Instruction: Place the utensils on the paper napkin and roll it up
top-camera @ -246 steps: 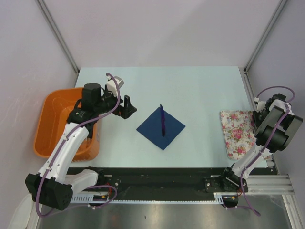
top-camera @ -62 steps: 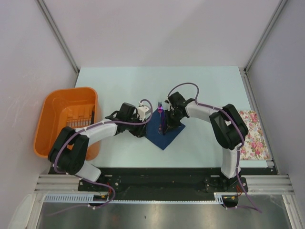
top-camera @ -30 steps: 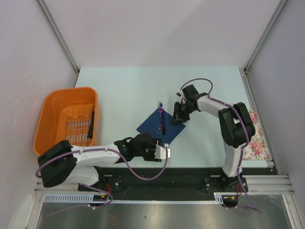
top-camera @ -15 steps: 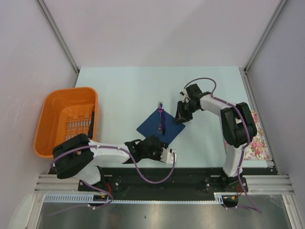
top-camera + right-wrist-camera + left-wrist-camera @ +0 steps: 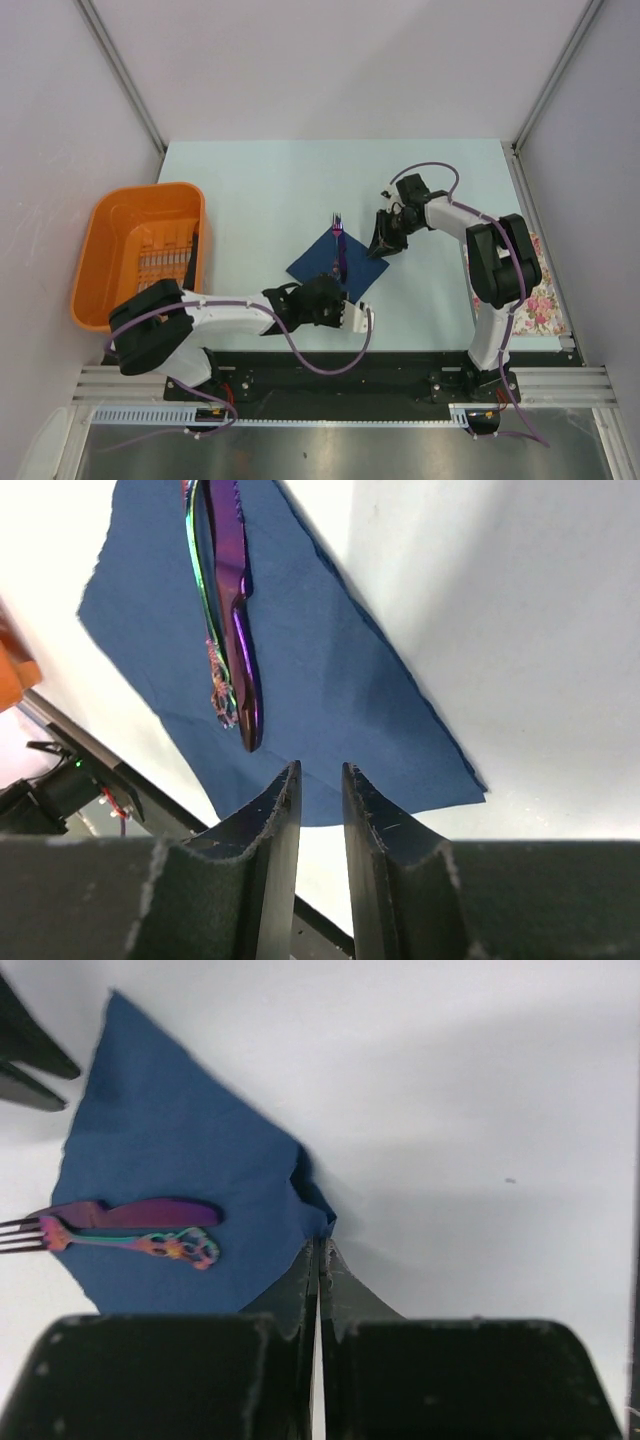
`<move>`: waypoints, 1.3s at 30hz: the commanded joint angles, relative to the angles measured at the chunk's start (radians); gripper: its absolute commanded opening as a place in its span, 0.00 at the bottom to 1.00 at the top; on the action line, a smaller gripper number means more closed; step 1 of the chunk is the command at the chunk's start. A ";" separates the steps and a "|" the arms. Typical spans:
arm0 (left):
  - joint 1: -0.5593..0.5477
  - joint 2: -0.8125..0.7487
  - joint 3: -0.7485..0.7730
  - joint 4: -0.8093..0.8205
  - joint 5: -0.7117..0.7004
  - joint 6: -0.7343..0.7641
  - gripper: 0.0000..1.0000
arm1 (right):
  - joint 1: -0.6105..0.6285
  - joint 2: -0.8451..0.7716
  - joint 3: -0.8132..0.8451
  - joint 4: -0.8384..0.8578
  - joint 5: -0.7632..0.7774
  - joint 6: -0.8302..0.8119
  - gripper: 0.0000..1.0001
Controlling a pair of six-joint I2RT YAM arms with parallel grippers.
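Note:
The navy paper napkin [image 5: 350,268] lies as a diamond mid-table, with the purple utensils [image 5: 338,252] side by side along its middle. In the left wrist view a knife [image 5: 140,1212] and a fork [image 5: 150,1243] rest on the napkin [image 5: 170,1150]. My left gripper [image 5: 342,300] [image 5: 320,1245] is shut on the napkin's near corner, which is crumpled up at the fingertips. My right gripper [image 5: 378,246] [image 5: 321,772] hovers over the napkin's [image 5: 330,670] right corner, its jaws slightly open with nothing between them; the utensils [image 5: 232,590] lie just beyond.
An orange basket [image 5: 120,215] stands at the left table edge. A floral cloth [image 5: 535,295] lies at the right edge, partly behind the right arm. The black rail [image 5: 400,375] runs along the near edge.
My left gripper has moved down to the napkin's near corner and shut on it. The right gripper has moved across from the floral cloth to the napkin.

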 commanded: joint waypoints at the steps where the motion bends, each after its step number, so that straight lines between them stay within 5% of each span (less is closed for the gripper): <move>1: 0.085 -0.027 0.096 -0.065 0.086 -0.059 0.00 | -0.010 -0.015 0.052 -0.017 -0.049 -0.029 0.27; 14: 0.244 0.091 0.271 -0.173 0.190 -0.091 0.00 | -0.019 0.034 0.077 -0.023 -0.115 -0.026 0.24; 39: 0.325 0.212 0.326 -0.029 0.023 -0.082 0.00 | -0.026 0.054 0.063 -0.054 -0.233 0.012 0.23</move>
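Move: My left hand already pinches the napkin's near corner, about 1 cm above the table. The fork's middle lies some 11 cm ahead of it and 2 cm to its left; the knife's middle is about 10 cm straight ahead, and the napkin's right corner about 8 cm ahead and 10 cm to the right. From my right hand the fork is roughly 9 cm to the left, 1 cm ahead and 4 cm below. Keeping the napkin's near corner pinched, I swing my left hand forward about 12 cm in an arc: up some 4 cm at first, then down again by more than half of that, over the utensils' handles towards the middle of the fork. The wrist turns roughly 20 degrees counter-clockwise on the way. My right hand, part open over the napkin, only eases a centimetre or so left and back and tilts. ##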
